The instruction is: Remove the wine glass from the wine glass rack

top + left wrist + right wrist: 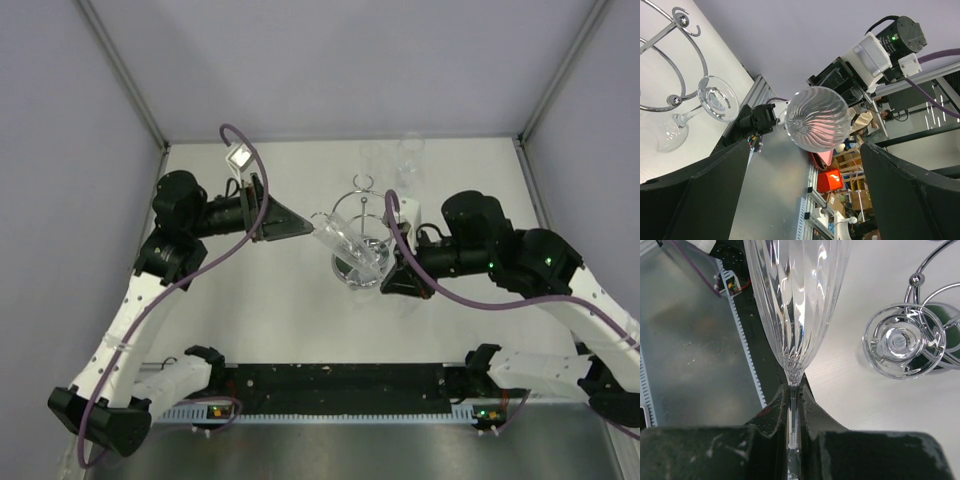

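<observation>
My right gripper (794,390) is shut on the thin stem of a ribbed clear wine glass (797,295). In the top view the wine glass (345,238) lies tilted over the rack's mirrored base, with its bowl pointing left. The left gripper (305,228) sits just left of the bowl. Seen from the left wrist, the bowl (816,118) shows end-on ahead of the wide-open fingers (715,190), not touching them. The chrome wine glass rack (363,200) stands mid-table. A second glass hangs on it by its foot (903,340).
The hanging second glass (675,131) and the rack's hoops (687,45) are at the left of the left wrist view. Faint clear glasses (408,155) stand by the back wall. A black rail (340,380) runs along the near edge.
</observation>
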Robot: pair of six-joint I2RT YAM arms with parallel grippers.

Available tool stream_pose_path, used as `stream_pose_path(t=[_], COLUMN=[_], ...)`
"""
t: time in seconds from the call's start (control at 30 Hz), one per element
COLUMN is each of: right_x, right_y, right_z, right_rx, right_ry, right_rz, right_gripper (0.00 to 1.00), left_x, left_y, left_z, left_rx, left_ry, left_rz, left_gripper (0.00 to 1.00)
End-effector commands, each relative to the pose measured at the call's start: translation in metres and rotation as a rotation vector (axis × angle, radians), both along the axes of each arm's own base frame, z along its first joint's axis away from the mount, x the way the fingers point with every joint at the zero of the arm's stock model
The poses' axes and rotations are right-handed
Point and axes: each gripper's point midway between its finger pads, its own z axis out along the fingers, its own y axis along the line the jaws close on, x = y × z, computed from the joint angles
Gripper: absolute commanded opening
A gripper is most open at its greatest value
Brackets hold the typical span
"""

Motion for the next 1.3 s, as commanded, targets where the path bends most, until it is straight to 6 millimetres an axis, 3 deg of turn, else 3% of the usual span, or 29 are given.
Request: stream_pose_path(t=[0.0, 0.43, 0.77, 0.97, 1.27], right_x=[-0.005, -0.009, -0.007, -0.004, 0.002], right_y=[0.002, 0.008, 0.023, 0.028, 0.027], right_z=[0.022, 0.025, 0.021, 0.019, -0.005], right_rx=[0.037, 0.015, -0.030, -0.045, -0.114], right_ry=[-0.108, -0.152, -0.160, -0.165, -0.132], right_rz=[0.061, 0.110, 0.145, 0.150, 0.117], right_gripper=[0.00, 0.00, 0.00, 0.00, 0.00], left_x=[-0.004, -0.002, -0.005, -0.007, -0.008], left_y=[0.000, -0.002, -0.002, -0.002, -0.001], left_z=[-0.004, -0.013, -0.032, -0.042, -0.057], left_rx=[-0.002, 0.001, 0.016, 0.026, 0.063], left_ry=[-0.035, -0.025, -0.035, -0.009, -0.002], left_rz=[-0.028, -0.045, -0.045, -0.060, -0.070], left_gripper=[0.98, 0.98, 0.96, 0.73, 0.35])
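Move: The wine glass slants up from the right hand's grip on its stem; its rim is about 4 cm to the right of the open left hand's point, level fore and aft and 1 cm below. From the right hand, the left gripper's fingertips lie roughly 17 cm left, 7 cm ahead and 8 cm up. The rack's middle is some 14 cm ahead of the right hand, 4 cm left and 17 cm down; its hanging glass is about 7 cm ahead, 4 cm left and 12 cm down. The left hand sinks about 5.5 cm beside the mouth of the wine glass with its fingers wide, and over the last part closes them to under half open, bringing the fingertips to either side of the rim's near wall, one seemingly inside the mouth. Meanwhile the right hand keeps its pinch on the stem, eases back about 1 cm, then carries the rim left some 2 cm towards the left fingers, dipping slightly at the end while turning roughly 10 degrees, partly counter-clockwise. ##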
